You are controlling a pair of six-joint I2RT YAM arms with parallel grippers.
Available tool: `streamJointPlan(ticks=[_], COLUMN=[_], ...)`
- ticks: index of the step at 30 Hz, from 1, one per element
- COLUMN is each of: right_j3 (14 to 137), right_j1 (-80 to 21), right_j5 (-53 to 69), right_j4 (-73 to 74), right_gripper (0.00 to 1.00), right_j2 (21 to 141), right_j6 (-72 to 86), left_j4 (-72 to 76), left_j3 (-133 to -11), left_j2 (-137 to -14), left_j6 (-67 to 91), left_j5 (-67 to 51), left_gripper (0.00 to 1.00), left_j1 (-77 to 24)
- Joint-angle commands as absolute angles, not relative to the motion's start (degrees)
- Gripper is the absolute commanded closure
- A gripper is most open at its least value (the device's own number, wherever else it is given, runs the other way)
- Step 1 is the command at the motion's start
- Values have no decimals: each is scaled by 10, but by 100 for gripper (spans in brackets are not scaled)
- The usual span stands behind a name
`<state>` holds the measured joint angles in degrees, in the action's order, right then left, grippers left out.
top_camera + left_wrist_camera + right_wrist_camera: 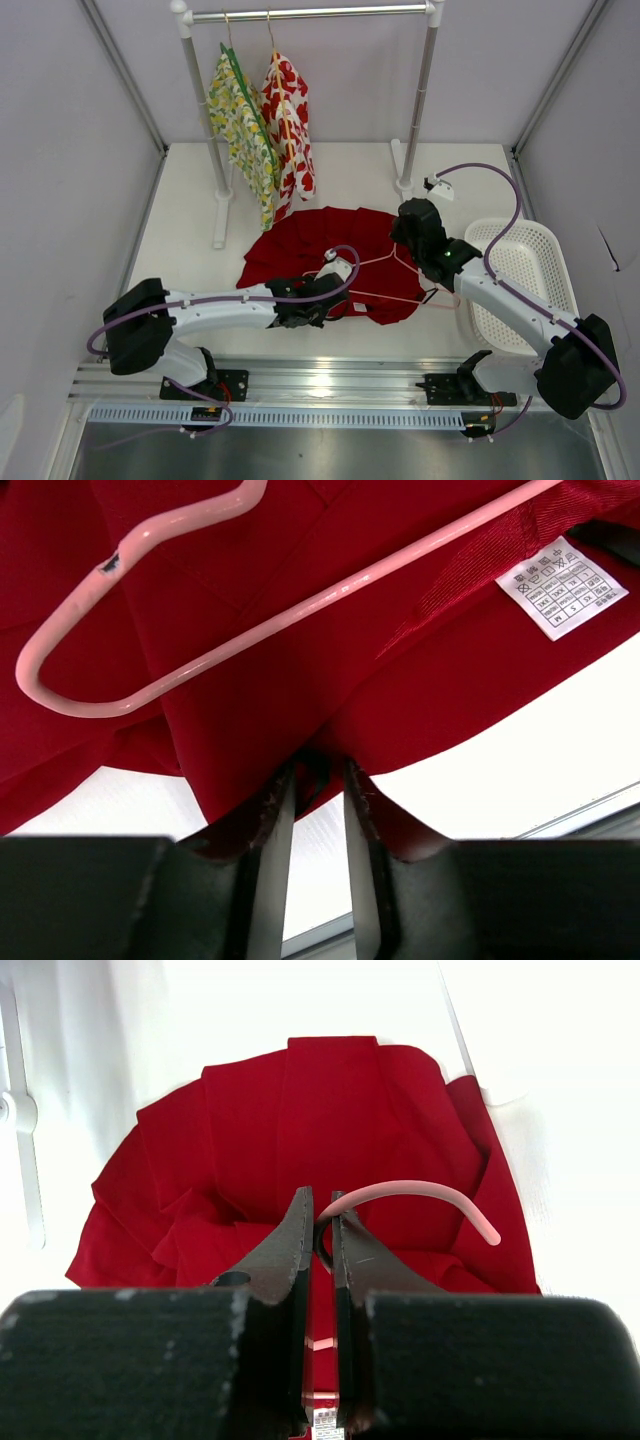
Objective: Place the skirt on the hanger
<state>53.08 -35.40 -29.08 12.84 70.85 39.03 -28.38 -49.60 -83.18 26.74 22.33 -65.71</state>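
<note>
The deep-red skirt lies spread on the white table, mid-view from above. The pale pink hanger rests on its right half. In the left wrist view the hanger crosses the skirt above my left gripper. That gripper is closing on the skirt's near hem, and the cloth drapes over both fingers. From above, the left gripper sits at the skirt's front edge. My right gripper is shut on the hanger just below its curved hook, over the skirt. From above, the right gripper is at the skirt's right side.
A clothes rack stands at the back with a yellow-green floral garment and a white garment with red flowers hanging on it. Its feet rest close behind the skirt. A white basket sits at the right. A care label shows on the skirt.
</note>
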Motion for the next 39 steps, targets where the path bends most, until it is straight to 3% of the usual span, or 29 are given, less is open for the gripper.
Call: streamJointPlan(ticks=[1,13,24,39], right_j3=[548,549,551,548], right_j1=[-351,-351,-351,-352], right_j5=[-303,-302,-300,-308], right_j4=[135,134,135,145], right_gripper=[100,100,100,100], right_j2=[703,704,695,678], right_j6=[391,389,391,394], left_j4=[-277,-277,-144,-30], left_j3=[-521,-520,-436,-364], left_j2=[-836,-827,-721,-723], left_j6=[256,246,264,347], left_j5=[237,237,75,18], left_gripper=[75,100,100,100], left_j1=[-653,-650,-550,-431])
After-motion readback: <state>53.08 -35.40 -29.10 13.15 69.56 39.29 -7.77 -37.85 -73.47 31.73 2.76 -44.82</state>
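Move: The skirt's near waist edge, with a small dark loop, already sits between my open left fingertips, practically level with them. The hanger's left end lies about 6 cm ahead and 4 cm to the left, perhaps 2 cm higher; the skirt's white label is some 7 cm to the right and 1 cm ahead. From my right hand, still gripping the hanger hook, that waist edge is roughly 16 cm back, 14 cm left and 14 cm below. I shut my left fingers on the skirt's near waist edge first, barely shifting, then take it about 6 cm forward towards the hanger's left end, arching up some 3 cm before sinking partway again. On the way the left wrist rolls its left side down by nearly 30 degrees and swings a little counter-clockwise. My right hand keeps its hold on the hook. ##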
